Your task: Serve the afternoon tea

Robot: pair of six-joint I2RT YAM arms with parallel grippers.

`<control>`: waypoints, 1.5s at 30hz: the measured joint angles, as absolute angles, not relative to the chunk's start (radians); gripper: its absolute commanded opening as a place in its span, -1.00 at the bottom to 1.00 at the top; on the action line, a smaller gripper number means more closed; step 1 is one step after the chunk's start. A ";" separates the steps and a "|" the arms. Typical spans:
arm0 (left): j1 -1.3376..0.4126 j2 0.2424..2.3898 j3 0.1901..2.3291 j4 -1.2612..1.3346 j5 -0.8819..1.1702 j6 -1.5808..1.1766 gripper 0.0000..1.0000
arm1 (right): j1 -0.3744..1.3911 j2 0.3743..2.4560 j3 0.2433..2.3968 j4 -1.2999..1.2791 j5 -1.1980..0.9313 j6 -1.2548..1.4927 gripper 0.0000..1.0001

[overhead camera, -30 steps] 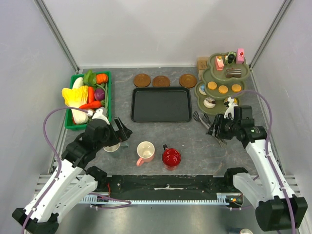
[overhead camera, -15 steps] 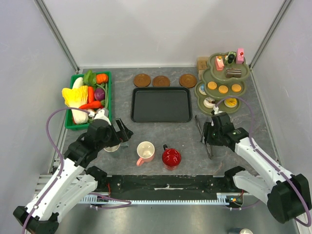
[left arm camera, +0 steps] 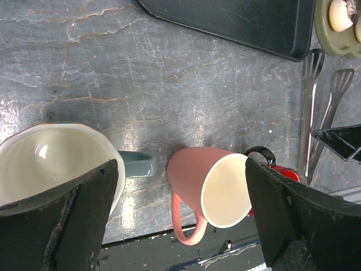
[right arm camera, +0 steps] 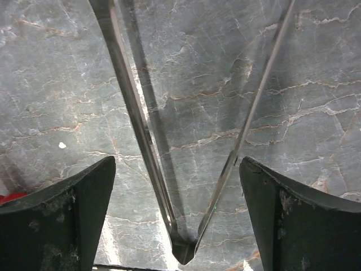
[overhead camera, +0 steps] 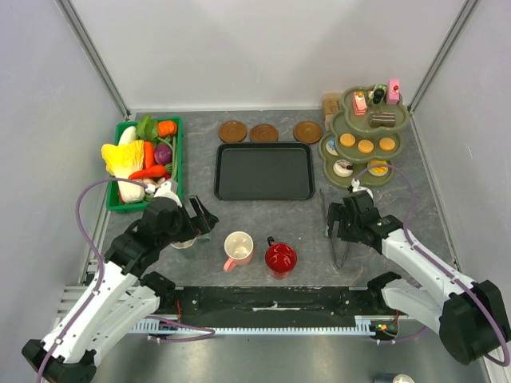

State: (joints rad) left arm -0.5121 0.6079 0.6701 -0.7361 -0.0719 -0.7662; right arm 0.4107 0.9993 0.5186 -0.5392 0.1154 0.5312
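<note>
The pink mug (overhead camera: pixel 238 247) and the red mug (overhead camera: pixel 280 257) stand near the table's front edge. The whitish mug (overhead camera: pixel 184 238) stands left of them. My left gripper (overhead camera: pixel 198 222) is open and empty just above the whitish mug (left arm camera: pixel 51 164); the pink mug (left arm camera: pixel 211 189) shows between its fingers in the left wrist view. Small cakes and biscuits sit on the green tiered stand (overhead camera: pixel 334 128) at the back right. My right gripper (overhead camera: pixel 338 224) is open and low over the metal tongs (right arm camera: pixel 141 130), one finger on each side of their hinged end.
A black tray (overhead camera: pixel 264 171) lies at the middle, with three brown coasters (overhead camera: pixel 264 132) behind it. A green basket (overhead camera: pixel 177 163) of toy vegetables stands at the left. The tongs (overhead camera: pixel 338 243) lie between the red mug and the stand.
My right gripper has moved left and toward the front, from beside the stand to over the tongs. My left gripper has shifted slightly by the whitish mug.
</note>
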 measured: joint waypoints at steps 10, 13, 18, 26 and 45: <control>-0.512 0.590 0.685 -0.792 -0.072 -0.766 0.99 | 0.411 0.852 0.573 -0.539 0.136 0.497 0.96; -0.512 0.579 0.709 -0.812 -0.073 -0.766 0.99 | 0.411 0.797 0.641 -0.531 0.177 0.493 0.96; -0.512 0.560 0.750 -0.833 -0.076 -0.767 0.99 | 0.411 0.717 0.725 -0.498 0.269 0.478 0.96; -0.512 0.579 0.831 -0.844 -0.077 -0.766 0.99 | 0.410 0.620 0.721 -0.457 0.190 0.368 0.96; -0.556 0.759 0.796 -0.789 0.241 -0.730 0.89 | 0.422 0.961 0.697 -0.297 -0.490 0.208 0.96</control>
State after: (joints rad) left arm -0.5556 0.7589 0.7959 -0.7895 0.2409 -0.7303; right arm 0.4217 0.9607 0.6971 -0.2974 -0.4900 0.2081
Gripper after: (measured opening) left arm 0.959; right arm 0.975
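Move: The pink mug lies roughly 7 cm back and 8 cm right of the left hand, 9 cm lower. The teal mug is about 4 cm back and 8 cm left of that hand. From the right hand, the red mug is some 17 cm left and 9 cm back, its middle about 2 cm higher. The tongs lie directly under that hand, about 1 cm left; the pink mug stands 12 cm left of the red one and 3 cm farther out. Lift the open right gripper clear of the tongs, up some 19 cm and first slightly forward with the fingers tipping up, then swing it left over the table on the red mug's side, turning about 40 degrees counter-clockwise, and sink again. Raise the open left gripper, then carry it about 5 cm right and some back towards the pink mug, lowering and turning clockwise. ##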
